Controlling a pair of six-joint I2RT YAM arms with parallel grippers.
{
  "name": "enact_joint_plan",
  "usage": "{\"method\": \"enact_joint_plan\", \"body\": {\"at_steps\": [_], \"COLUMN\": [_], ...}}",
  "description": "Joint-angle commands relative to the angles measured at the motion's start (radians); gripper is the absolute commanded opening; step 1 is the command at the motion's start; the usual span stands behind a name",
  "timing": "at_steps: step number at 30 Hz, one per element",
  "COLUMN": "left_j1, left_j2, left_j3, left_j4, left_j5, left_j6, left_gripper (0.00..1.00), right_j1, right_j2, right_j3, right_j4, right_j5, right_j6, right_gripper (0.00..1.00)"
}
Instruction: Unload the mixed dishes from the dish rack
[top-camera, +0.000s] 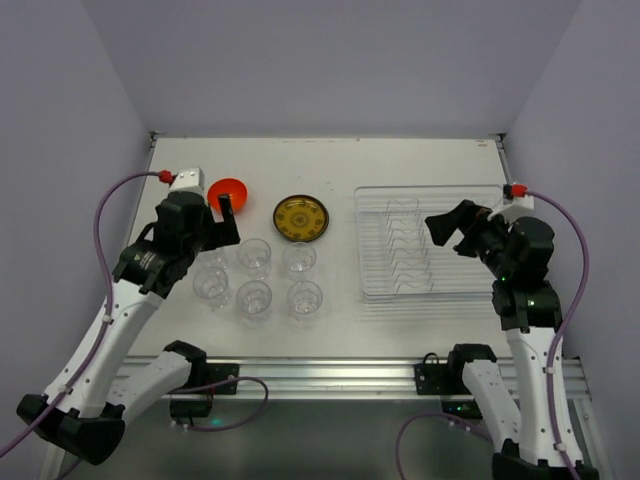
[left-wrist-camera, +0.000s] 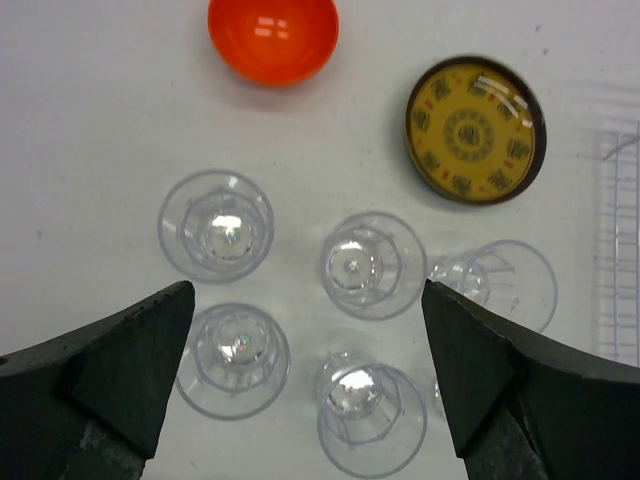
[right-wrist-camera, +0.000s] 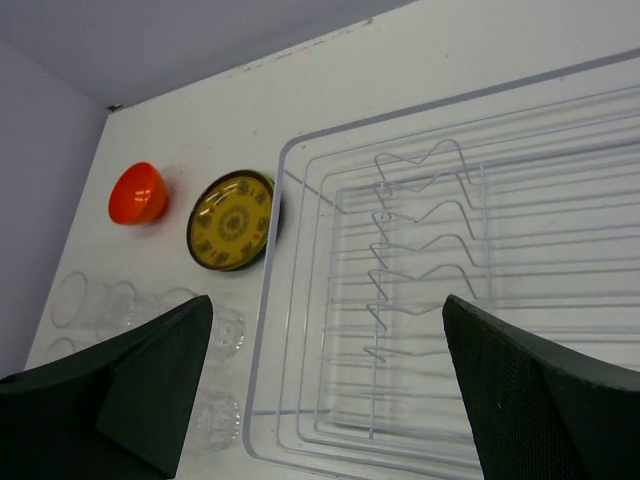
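Observation:
The clear dish rack (top-camera: 372, 285) (right-wrist-camera: 290, 165) lies right of centre, and only its white wire dividers (right-wrist-camera: 400, 240) show inside. To its left, on the table, are the orange-red bowl (top-camera: 228, 190) (left-wrist-camera: 273, 38) (right-wrist-camera: 137, 193), the patterned yellow-brown plate (top-camera: 301, 218) (left-wrist-camera: 475, 128) (right-wrist-camera: 231, 221) and several clear cups (top-camera: 254, 298) (left-wrist-camera: 372, 264). My left gripper (top-camera: 224, 226) (left-wrist-camera: 308, 300) hangs open above the cups and holds nothing. Over the rack's right part my right gripper (top-camera: 450, 232) (right-wrist-camera: 326, 305) is open and empty. The edges of a black and a lime green plate show under the patterned plate.
Lavender walls close in the table on the left, back and right. A metal rail (top-camera: 330, 375) with both arm bases runs along the near edge. Purple cables (top-camera: 105, 215) loop off each wrist. The rack's left edge (left-wrist-camera: 620, 250) shows at the right of the left wrist view.

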Motion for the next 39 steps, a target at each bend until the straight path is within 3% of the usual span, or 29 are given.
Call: {"method": "enact_joint_plan", "body": {"at_steps": [1,4,7,12,15,21,28,34,39], "left_j1": [0.009,0.023,0.149,0.178,0.177,0.177,0.157,0.147,0.141], "left_j2": [-0.016,-0.028,-0.108,-0.217,-0.292,-0.456,-0.576,-0.601,-0.611], "left_j3": [0.002,0.009,-0.005,-0.057,-0.047,0.005,0.093,0.120,0.113], "left_j4": [0.251,0.310,0.341,0.303,0.205,0.062,-0.099,-0.148,-0.142], "left_j5": [-0.084,-0.145,-0.094,-0.299,-0.296,-0.075,-0.072,-0.008,-0.041], "left_j6": [0.167,0.198,0.228,0.256,0.262,0.322,0.319,0.279,0.276], "left_gripper": [1.00,1.00,1.00,1.00,1.00,1.00,1.00,1.00,1.00], "right_j1": [0.177,0.290,0.422,0.463,0.469,0.469,0.469,0.469,0.471], "right_j2": [0.033,0.010,-0.002,-0.094,-0.191,-0.266,-0.401,-0.424,-0.429], "right_j3": [0.107,0.119,0.177,0.220,0.231,0.298,0.255,0.256,0.240], "right_j4": [-0.085,-0.110,-0.186,-0.287,-0.321,-0.516,-0.525,-0.547,-0.544], "right_j5": [0.223,0.390,0.623,0.729,0.734,0.840,0.749,0.732,0.740], "right_j6": [-0.107,-0.137,-0.154,-0.192,-0.208,-0.199,-0.220,-0.213,-0.214], "right_gripper": [0.99,0.99,0.99,0.99,0.99,0.99,0.99,0.99,0.99]}}
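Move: My empty left hand is clear above the glasses: the nearer leftmost glass lies about 4 cm back, 4 cm left and some 21 cm below it. The farther leftmost glass stands roughly 6 cm ahead and 5 left, the orange bowl about 23 ahead and 2 left, the plate 15 ahead and 16 right. From my right hand the dish rack's middle is some 9 cm ahead, 4 right and 27 below; that nearer leftmost glass is 57 cm left, 4 back. I bring both open, empty hands home. My left hand first eases forward and up, then swings left and draws back, rising away from the glasses to end about 12 cm back and as much higher, its fingers tipping up some 30 degrees. My right hand, after a small shift left, retreats back and right from over the rack, rising then sinking slightly, rolling right side up and turning clockwise. ##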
